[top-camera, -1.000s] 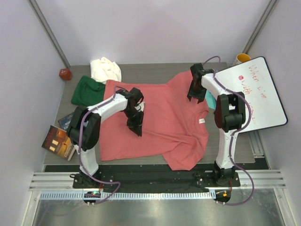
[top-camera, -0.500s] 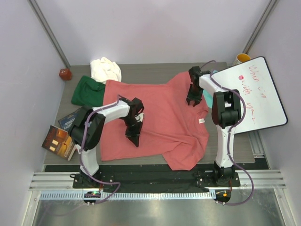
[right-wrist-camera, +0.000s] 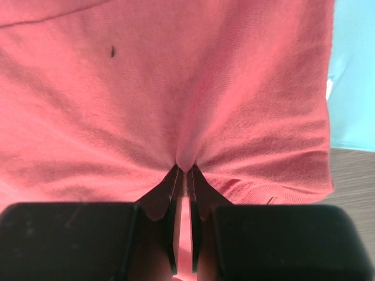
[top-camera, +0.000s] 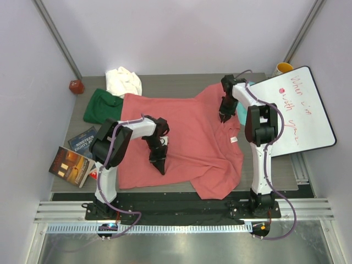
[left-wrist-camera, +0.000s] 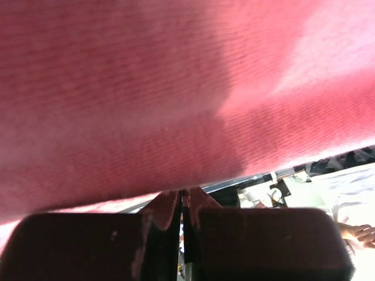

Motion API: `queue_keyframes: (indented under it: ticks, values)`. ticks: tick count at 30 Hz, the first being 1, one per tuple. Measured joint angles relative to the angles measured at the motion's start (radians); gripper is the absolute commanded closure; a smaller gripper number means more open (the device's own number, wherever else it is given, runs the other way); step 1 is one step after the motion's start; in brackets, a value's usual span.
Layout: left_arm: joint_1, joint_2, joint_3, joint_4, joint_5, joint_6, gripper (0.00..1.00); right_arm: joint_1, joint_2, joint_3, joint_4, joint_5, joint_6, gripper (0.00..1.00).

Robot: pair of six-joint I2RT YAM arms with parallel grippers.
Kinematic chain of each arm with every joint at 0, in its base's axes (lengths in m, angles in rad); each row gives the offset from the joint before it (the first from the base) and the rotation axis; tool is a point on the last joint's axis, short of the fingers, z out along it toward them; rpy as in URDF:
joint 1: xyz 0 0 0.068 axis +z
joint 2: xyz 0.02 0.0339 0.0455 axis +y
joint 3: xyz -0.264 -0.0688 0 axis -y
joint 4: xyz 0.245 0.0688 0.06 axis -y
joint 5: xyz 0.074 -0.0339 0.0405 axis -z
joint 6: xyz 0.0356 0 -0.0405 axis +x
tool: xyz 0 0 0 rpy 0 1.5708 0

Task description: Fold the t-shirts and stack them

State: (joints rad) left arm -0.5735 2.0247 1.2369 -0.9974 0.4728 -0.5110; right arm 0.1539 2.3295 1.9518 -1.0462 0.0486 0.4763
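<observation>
The salmon-pink t-shirt lies spread flat over the middle of the table, its white neck label at the right. My left gripper points down on its near left part; in the left wrist view the gripper is shut, tips pinching the cloth. My right gripper sits at the far right shoulder; the right wrist view shows it shut on a puckered fold of the shirt. The dark green t-shirt and the cream-white t-shirt lie bunched at the far left.
Two books lie at the table's left edge. A whiteboard leans at the right, a teal cloth beside the shirt, a yellow cup behind. A small red object sits far left.
The right gripper's jaws have closed on a fold of the pink shirt. The left gripper has shut and shifted a little toward the near edge.
</observation>
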Motion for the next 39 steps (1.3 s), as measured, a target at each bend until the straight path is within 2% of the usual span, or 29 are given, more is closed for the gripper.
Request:
queue_keyframes:
  ticks: [12, 20, 23, 24, 26, 27, 28, 30, 33, 39]
  values:
    - [-0.002, -0.012, 0.006, -0.053, -0.075, 0.021, 1.0, -0.04, 0.124, 0.222, -0.091, -0.032, -0.01, 0.86]
    - [-0.002, -0.012, 0.018, -0.095, -0.141, 0.027, 1.0, -0.053, 0.16, 0.29, -0.101, -0.055, -0.019, 0.85]
    - [-0.002, -0.016, 0.018, -0.102, -0.158, 0.03, 0.99, -0.056, 0.174, 0.317, -0.101, -0.062, -0.019, 0.8]
    - [-0.002, -0.019, 0.018, -0.102, -0.163, 0.031, 0.92, -0.057, 0.177, 0.322, -0.099, -0.069, -0.021, 0.78]
    - [-0.001, -0.024, 0.018, -0.102, -0.175, 0.034, 0.87, -0.06, 0.178, 0.324, -0.098, -0.079, -0.024, 0.73]
    - [-0.001, -0.027, 0.019, -0.103, -0.18, 0.035, 0.85, -0.061, 0.178, 0.324, -0.095, -0.087, -0.026, 0.67]
    - [0.0, -0.029, 0.02, -0.103, -0.185, 0.035, 0.78, -0.062, 0.178, 0.324, -0.091, -0.093, -0.026, 0.64]
    - [0.0, -0.032, 0.027, -0.104, -0.193, 0.036, 0.77, -0.063, 0.176, 0.324, -0.084, -0.101, -0.028, 0.61]
    - [0.0, -0.035, 0.069, -0.116, -0.204, 0.031, 0.66, -0.063, 0.167, 0.317, -0.07, -0.1, -0.03, 0.57]
    - [0.006, -0.04, 0.261, -0.156, -0.253, 0.019, 0.66, -0.069, 0.092, 0.274, -0.051, -0.092, -0.029, 0.54]
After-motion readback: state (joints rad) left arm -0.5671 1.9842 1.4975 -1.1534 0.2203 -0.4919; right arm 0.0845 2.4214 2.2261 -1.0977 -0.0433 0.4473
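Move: The left hand's shut tips are low on the near part of the red t-shirt, whose middle lies about 12 cm ahead, 6 cm right and 1 cm lower; the green shirt is some 28 cm ahead and 25 cm left. The right hand pinches the shirt's far right part, its middle roughly 9 cm back and 17 cm left. The teal bag is about 3 cm ahead and 9 cm right, the white tag 7 cm back and 5 cm right. Right drags pinched cloth 5 cm forward, shut left slides cloth leftward; both open and rise, left going forward. ##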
